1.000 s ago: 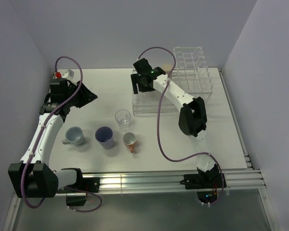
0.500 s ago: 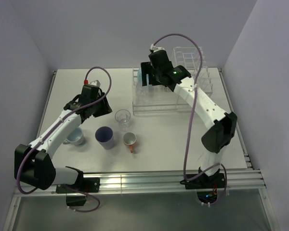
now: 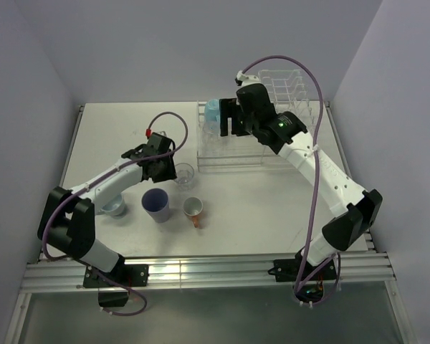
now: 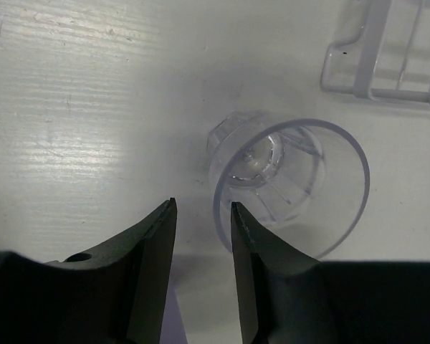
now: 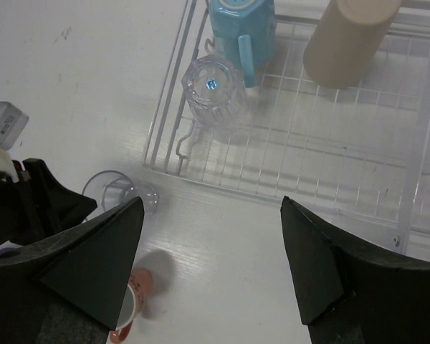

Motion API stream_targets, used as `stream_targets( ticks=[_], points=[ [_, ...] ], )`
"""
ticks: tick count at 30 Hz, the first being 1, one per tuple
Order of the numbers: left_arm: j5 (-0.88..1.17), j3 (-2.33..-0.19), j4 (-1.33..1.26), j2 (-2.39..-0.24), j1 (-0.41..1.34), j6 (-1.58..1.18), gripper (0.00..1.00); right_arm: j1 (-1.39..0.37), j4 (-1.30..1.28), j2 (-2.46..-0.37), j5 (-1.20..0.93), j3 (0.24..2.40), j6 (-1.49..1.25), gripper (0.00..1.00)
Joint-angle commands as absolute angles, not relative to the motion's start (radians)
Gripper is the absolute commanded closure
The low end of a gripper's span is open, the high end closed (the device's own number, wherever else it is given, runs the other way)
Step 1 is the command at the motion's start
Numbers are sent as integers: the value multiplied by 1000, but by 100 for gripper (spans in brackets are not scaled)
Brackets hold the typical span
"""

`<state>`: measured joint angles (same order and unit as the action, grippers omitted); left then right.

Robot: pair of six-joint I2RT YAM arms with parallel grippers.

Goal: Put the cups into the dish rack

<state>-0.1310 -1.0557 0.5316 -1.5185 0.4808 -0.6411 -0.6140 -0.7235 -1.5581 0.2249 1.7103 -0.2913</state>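
A clear glass (image 3: 183,174) (image 4: 287,186) stands upright on the table, left of the dish rack (image 3: 301,129). My left gripper (image 3: 168,167) (image 4: 203,215) is open with a narrow gap. The glass's left rim shows just inside that gap, beside the right finger, and nothing is gripped. My right gripper (image 3: 226,118) (image 5: 211,208) hangs wide open and empty above the rack's front left edge. In the rack (image 5: 330,143) are a light blue cup (image 3: 213,113) (image 5: 244,29), an upturned clear glass (image 5: 213,92) and a tan cup (image 5: 347,39).
On the table in front of the glass stand a purple cup (image 3: 155,204), a small orange-handled mug (image 3: 193,208) (image 5: 129,308) and a grey-blue mug (image 3: 115,206), which the left arm partly hides. The rack's tall dividers (image 3: 283,89) rise at the back right.
My left gripper has come down and a little across to the clear glass. The right arm has risen over the rack, and the light blue cup now shows there.
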Motion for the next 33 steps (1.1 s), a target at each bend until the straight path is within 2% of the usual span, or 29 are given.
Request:
stream_targets(
  ticks=[1,5,7,8,9,17,20,23,26,27,28,31,33],
  points=[
    [-190,-1111,512,-1548,499,-661,58,-620,-673,-1477,250,1689,-295,15],
    [-199,-1114,500,-1580,505,-670,64,-621,-666,-1450,242,1661,-296,15],
    [-198,-1118,497,-1591,506,-669,78,-623,-663,-1439,241,1651,-298,15],
    [-196,-1121,495,-1594,505,-670,95,-621,-661,-1436,242,1648,-299,15],
    [-196,-1126,495,-1594,506,-669,100,-621,-661,-1430,244,1638,-298,15],
    [-216,-1259,583,-1471,496,-652,100,-621,-641,-1373,230,1598,-302,15],
    [-146,-1353,621,-1398,447,-638,100,-621,-626,-1347,209,1582,-305,15],
    [18,-1405,621,-1317,368,-624,100,-621,-604,-1312,178,1557,-314,15],
    [298,-1373,550,-1229,284,-644,100,-621,-577,-1267,125,1523,-325,15],
    [390,-1318,450,-1214,275,-664,100,-621,-560,-1250,100,1490,-328,15],
    [569,-1286,392,-1201,272,-719,100,-623,-514,-1211,71,1468,-334,15],
    [781,-1168,153,-1177,272,-816,100,-621,-402,-1129,-79,1385,-360,15],
    [845,-1115,24,-1167,273,-909,100,-621,-338,-1092,-158,1326,-383,14]
  ],
)
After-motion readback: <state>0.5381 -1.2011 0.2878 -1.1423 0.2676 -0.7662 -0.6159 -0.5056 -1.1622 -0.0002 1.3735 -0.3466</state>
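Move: The clear glass stands just right of the left gripper, its middle about 4 cm to the right, 1 cm ahead and some 5 cm below. The purple cup is roughly 7 cm back and 4 cm left; the red-handled mug about 8 cm back and 7 cm right. The dish rack's near left corner lies some 6 cm ahead and 8 cm right. From the right gripper the glass is about 15 cm left, 5 cm back and 26 cm down. Ease the half-open left gripper down 1 to 2 cm so its fingers straddle the glass's near-hand wall at the rim, pinch it shut, then lift fast by about 27 cm, drifting forward before coming back, while swinging the fingers up and to the right some 50 degrees. Meanwhile draw the open, empty right gripper back about 8 cm and up, away from over the rack, turning it to face the glass. ##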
